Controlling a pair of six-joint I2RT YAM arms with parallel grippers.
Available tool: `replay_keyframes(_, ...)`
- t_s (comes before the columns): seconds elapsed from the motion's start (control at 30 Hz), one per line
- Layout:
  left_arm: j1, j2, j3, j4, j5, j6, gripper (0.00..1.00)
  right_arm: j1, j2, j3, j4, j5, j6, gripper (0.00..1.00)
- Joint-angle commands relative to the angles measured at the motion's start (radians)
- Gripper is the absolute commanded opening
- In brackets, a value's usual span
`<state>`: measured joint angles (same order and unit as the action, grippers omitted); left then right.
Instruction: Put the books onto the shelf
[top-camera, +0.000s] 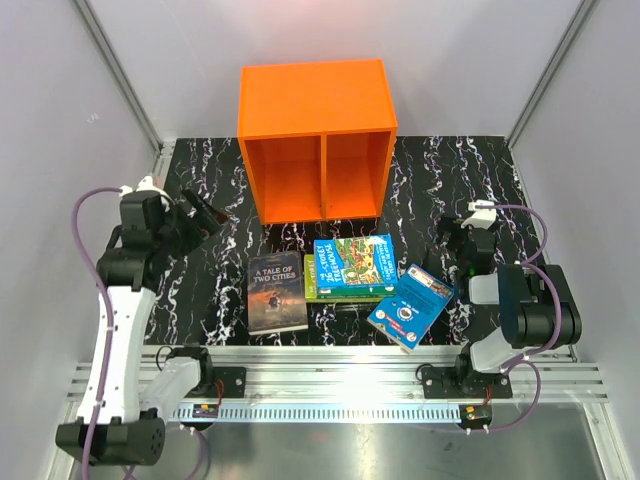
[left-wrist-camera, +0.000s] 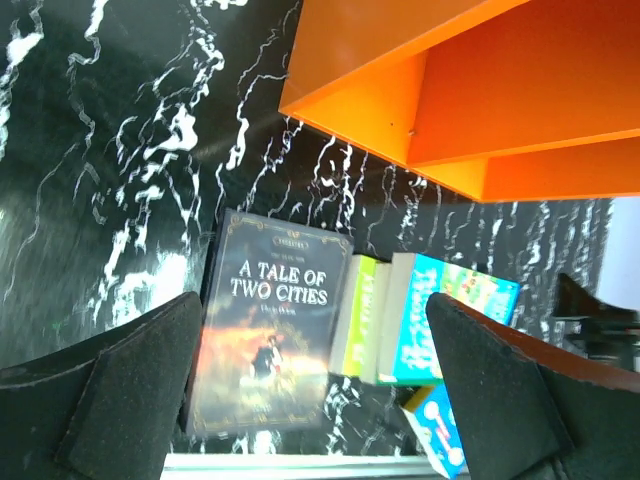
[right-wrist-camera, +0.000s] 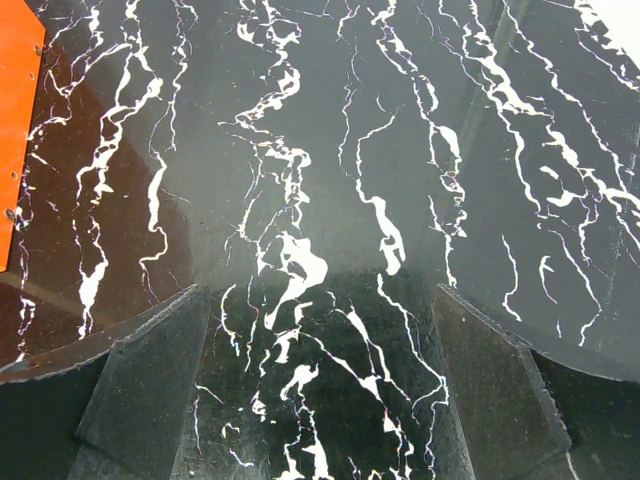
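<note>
The orange shelf (top-camera: 315, 100) stands at the back of the table, its two compartments facing the arms; the left wrist view shows the shelf (left-wrist-camera: 480, 90) from above. In front lie the books: brown "A Tale of Two Cities" (top-camera: 277, 291), two illustrated ones stacked (top-camera: 355, 262), and a blue one (top-camera: 411, 306) tilted at the right. My left gripper (top-camera: 205, 215) hovers open at the left, apart from the brown book (left-wrist-camera: 270, 320). My right gripper (top-camera: 455, 232) is open above bare table, right of the stack. The shelf edge (right-wrist-camera: 15, 130) shows in the right wrist view.
The black marbled tabletop (top-camera: 450, 170) is bounded by white walls at the sides and back. An aluminium rail (top-camera: 340, 385) with the arm bases runs along the near edge. The blue book's corner lies close to that rail.
</note>
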<state>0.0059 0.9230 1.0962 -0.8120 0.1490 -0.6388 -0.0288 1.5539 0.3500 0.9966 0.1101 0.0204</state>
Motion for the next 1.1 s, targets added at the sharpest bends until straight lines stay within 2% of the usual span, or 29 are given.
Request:
replay_keyframes(0.0, -0.001, -0.067, 0.044, -0.153, -0.055, -0.094, 0.99, -0.005, -0.014, 0.026, 0.031, -0.013, 0.003, 1.0)
replay_keyframes(0.07, -0.001, -0.087, -0.016, -0.217, -0.051, -0.128, 0.99, -0.006, -0.012, 0.024, 0.033, -0.015, 0.004, 1.0)
replay_keyframes(0.13, 0.009, -0.084, -0.042, -0.23, 0.052, -0.064, 0.99, -0.005, -0.011, 0.026, 0.033, -0.013, 0.004, 1.0)
replay_keyframes(0.23, 0.011, -0.142, -0.064, -0.25, 0.075, -0.114, 0.99, -0.006, -0.011, 0.027, 0.031, -0.006, 0.007, 1.0)
replay_keyframes(0.37, 0.008, -0.246, -0.198, -0.185, 0.141, -0.166, 0.99, 0.015, -0.049, 0.0, 0.085, 0.166, 0.046, 1.0)
replay_keyframes(0.47, 0.003, -0.279, -0.265, -0.152, 0.173, -0.209, 0.99, 0.064, -0.236, 0.11, -0.245, 0.226, 0.067, 1.0)
replay_keyframes(0.5, 0.002, -0.282, -0.298, -0.138, 0.178, -0.219, 0.99, 0.064, -0.286, 0.177, -0.594, 0.226, 0.132, 1.0)
replay_keyframes(0.53, 0.002, -0.277, -0.315, -0.125, 0.182, -0.228, 0.99, 0.064, -0.325, 0.323, -0.757, 0.199, 0.279, 1.0)
replay_keyframes(0.6, 0.0, -0.262, -0.338, -0.053, 0.214, -0.222, 0.99, 0.064, -0.382, 0.43, -1.041, 0.092, 0.381, 1.0)
replay_keyframes(0.63, -0.001, -0.248, -0.351, -0.03, 0.219, -0.21, 0.99, 0.064, -0.391, 0.478, -1.074, -0.018, 0.497, 1.0)
replay_keyframes(0.67, 0.0, -0.206, -0.357, 0.018, 0.224, -0.203, 0.99, 0.064, -0.4, 0.486, -1.102, -0.042, 0.601, 1.0)
replay_keyframes(0.7, -0.001, -0.178, -0.361, 0.04, 0.231, -0.193, 0.99, 0.055, -0.403, 0.497, -1.207, -0.106, 0.786, 1.0)
replay_keyframes(0.73, -0.024, -0.149, -0.355, 0.083, 0.238, -0.188, 0.99, 0.044, -0.393, 0.504, -1.23, -0.216, 0.82, 1.0)
replay_keyframes(0.8, -0.088, -0.043, -0.335, 0.131, 0.225, -0.188, 0.99, 0.044, -0.379, 0.492, -1.184, -0.454, 0.842, 1.0)
replay_keyframes(0.87, -0.162, 0.064, -0.289, 0.187, 0.155, -0.185, 0.99, 0.067, -0.388, 0.485, -1.233, -0.467, 0.884, 1.0)
replay_keyframes(0.9, -0.235, 0.115, -0.271, 0.198, 0.137, -0.179, 0.99, 0.078, -0.4, 0.465, -1.243, -0.495, 0.894, 1.0)
replay_keyframes(0.97, -0.309, 0.251, -0.205, 0.215, 0.088, -0.174, 0.99, 0.082, -0.442, 0.452, -1.311, -0.51, 0.865, 1.0)
replay_keyframes(1.0, -0.372, 0.29, -0.182, 0.218, 0.074, -0.173, 0.99, 0.084, -0.455, 0.446, -1.332, -0.523, 0.851, 1.0)
replay_keyframes(1.07, -0.427, 0.368, -0.131, 0.244, 0.051, -0.173, 0.99, 0.084, -0.471, 0.426, -1.389, -0.543, 0.831, 1.0)
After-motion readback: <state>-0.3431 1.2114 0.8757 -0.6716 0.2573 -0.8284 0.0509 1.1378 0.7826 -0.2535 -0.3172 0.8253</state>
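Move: The treehouse book, top of the low stack, lies some 28 cm to the right of my left hand, almost level with it fore and aft and about 20 cm below; the green book under it is 27 cm right, 3 cm back. A Tale of Two Cities is about 10 cm right and 7 cm back. From my right hand the treehouse book is some 27 cm left, 13 cm back and slightly lower; the slanted blue book is 13 cm left, 23 cm back. I sink my open left hand about 13 cm, first drawing back some 9 cm, then coming forward again and swinging right over A Tale of Two Cities towards the stack, the fingers tipping further down and turning clockwise. My right hand lifts 18 cm, then drops half of that as it sweeps 13 cm left and finally back towards the treehouse book, rolling its left side up about 50 degrees and tipping down, fingers wide open. ##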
